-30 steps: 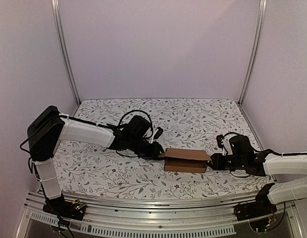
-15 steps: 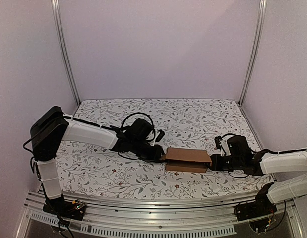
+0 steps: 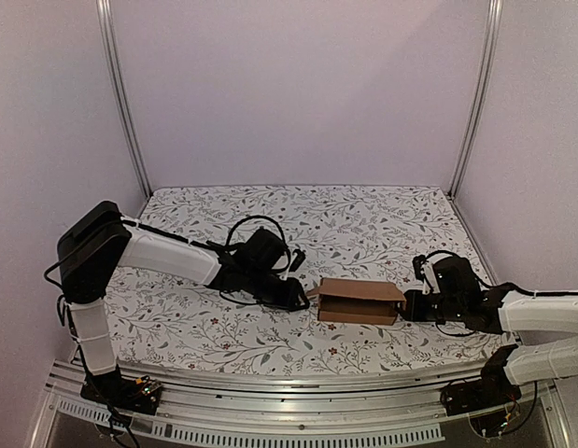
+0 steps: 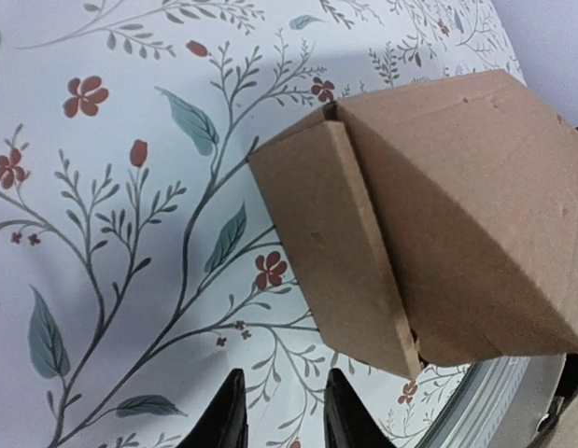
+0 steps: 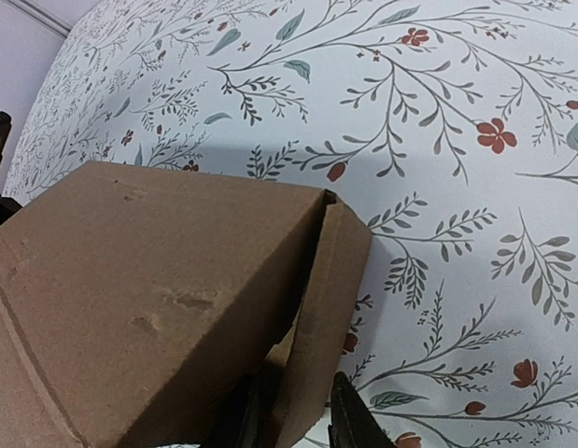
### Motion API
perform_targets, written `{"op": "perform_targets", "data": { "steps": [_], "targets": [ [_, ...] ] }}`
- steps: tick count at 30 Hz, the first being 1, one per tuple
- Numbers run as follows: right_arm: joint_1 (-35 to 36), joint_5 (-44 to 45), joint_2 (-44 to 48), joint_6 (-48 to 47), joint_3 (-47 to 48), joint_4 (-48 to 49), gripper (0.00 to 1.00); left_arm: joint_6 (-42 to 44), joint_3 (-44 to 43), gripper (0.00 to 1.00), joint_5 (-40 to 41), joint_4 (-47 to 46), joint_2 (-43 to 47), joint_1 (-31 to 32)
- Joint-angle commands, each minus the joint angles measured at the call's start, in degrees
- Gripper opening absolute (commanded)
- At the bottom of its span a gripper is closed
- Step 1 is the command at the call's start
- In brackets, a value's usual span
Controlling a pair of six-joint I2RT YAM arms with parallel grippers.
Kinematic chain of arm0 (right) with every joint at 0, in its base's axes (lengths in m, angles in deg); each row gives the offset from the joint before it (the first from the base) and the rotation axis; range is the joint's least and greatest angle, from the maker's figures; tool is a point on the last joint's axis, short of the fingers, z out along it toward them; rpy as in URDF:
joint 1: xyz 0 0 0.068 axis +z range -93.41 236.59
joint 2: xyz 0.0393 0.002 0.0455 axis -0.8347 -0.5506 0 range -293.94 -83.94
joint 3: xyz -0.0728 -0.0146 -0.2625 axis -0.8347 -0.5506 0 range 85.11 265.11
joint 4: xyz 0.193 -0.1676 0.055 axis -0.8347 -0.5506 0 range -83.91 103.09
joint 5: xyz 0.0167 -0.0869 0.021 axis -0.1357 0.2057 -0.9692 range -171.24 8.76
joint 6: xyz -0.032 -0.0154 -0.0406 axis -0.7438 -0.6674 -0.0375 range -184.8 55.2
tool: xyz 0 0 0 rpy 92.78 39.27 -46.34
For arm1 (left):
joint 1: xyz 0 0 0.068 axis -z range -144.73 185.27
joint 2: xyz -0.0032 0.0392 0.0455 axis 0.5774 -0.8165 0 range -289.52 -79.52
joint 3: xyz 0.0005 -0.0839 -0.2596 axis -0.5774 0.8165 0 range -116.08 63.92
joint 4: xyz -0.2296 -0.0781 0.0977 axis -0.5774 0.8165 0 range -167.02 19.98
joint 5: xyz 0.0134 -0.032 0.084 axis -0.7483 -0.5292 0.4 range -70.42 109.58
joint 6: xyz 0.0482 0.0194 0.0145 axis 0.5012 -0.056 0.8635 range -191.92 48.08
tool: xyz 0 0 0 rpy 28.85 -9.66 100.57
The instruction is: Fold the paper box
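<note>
The paper box (image 3: 359,301) is a small brown cardboard box lying on the flowered table cover between the two arms. In the left wrist view the paper box (image 4: 429,224) sits ahead and to the right, its end flap angled out from the body. My left gripper (image 4: 284,418) is open by a narrow gap with only table cover between its fingers, just short of the box's left end (image 3: 303,296). My right gripper (image 5: 296,420) is partly open around the paper box's (image 5: 158,308) right end flap, which stands between its fingers (image 3: 408,305).
The flowered table cover (image 3: 363,224) stretches behind the box to the back wall. A metal rail (image 3: 298,383) runs along the near edge. Upright frame posts (image 3: 120,93) stand at the back corners. Black cables loop over the left arm's wrist (image 3: 260,245).
The box has shifted a little to the right with the right gripper. The left gripper now sits slightly lower, with a small gap to the box's left end.
</note>
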Motion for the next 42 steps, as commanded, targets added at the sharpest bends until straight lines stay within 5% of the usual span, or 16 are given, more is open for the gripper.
{"op": "perform_targets", "data": {
  "steps": [1, 16, 24, 42],
  "targets": [
    [-0.13, 2.47, 1.11, -1.30, -0.88, -3.77, 0.23, 1.51, 0.27, 0.27, 3.01, 2.62, -0.35, 0.49],
    [-0.02, 2.48, 1.55, -1.84, -1.01, -4.48, 0.22, 9.12, -11.07, 0.28, 8.92, 9.20, 2.87, -2.23],
    [0.19, 2.48, 1.65, -1.84, -0.82, -4.45, 0.21, 11.18, -17.64, 0.28, 4.96, 8.18, 1.09, -3.12],
    [0.57, 5.08, 0.33, -2.10, 0.31, -5.56, 0.21, 13.62, -13.23, 0.28, -0.43, 5.26, -5.34, 2.08]
  ]
}}
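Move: To the left hand's right, about 12 cm off, 2 cm farther out and 4 cm higher, is the middle of the box lid. The left end flap is much nearer, some 3 cm right and 3 cm forward, with the right gripper about 21 cm to the right and level fore-and-aft. From the right hand, the lid's middle lies roughly 9 cm left, 2 cm forward and 3 cm up; the right end flap is about 2 cm ahead. Backing off slightly left and down from the box's left end, the left hand then sweeps up about 12 cm, forward and to the right to clear the lid, and finally drops some 4 cm while drawing back, towards the lid's left edge. Its fingertips swing forward about 15 degrees, the narrow opening unchanged. The right hand stays, keeping the right end flap between its fingers. ##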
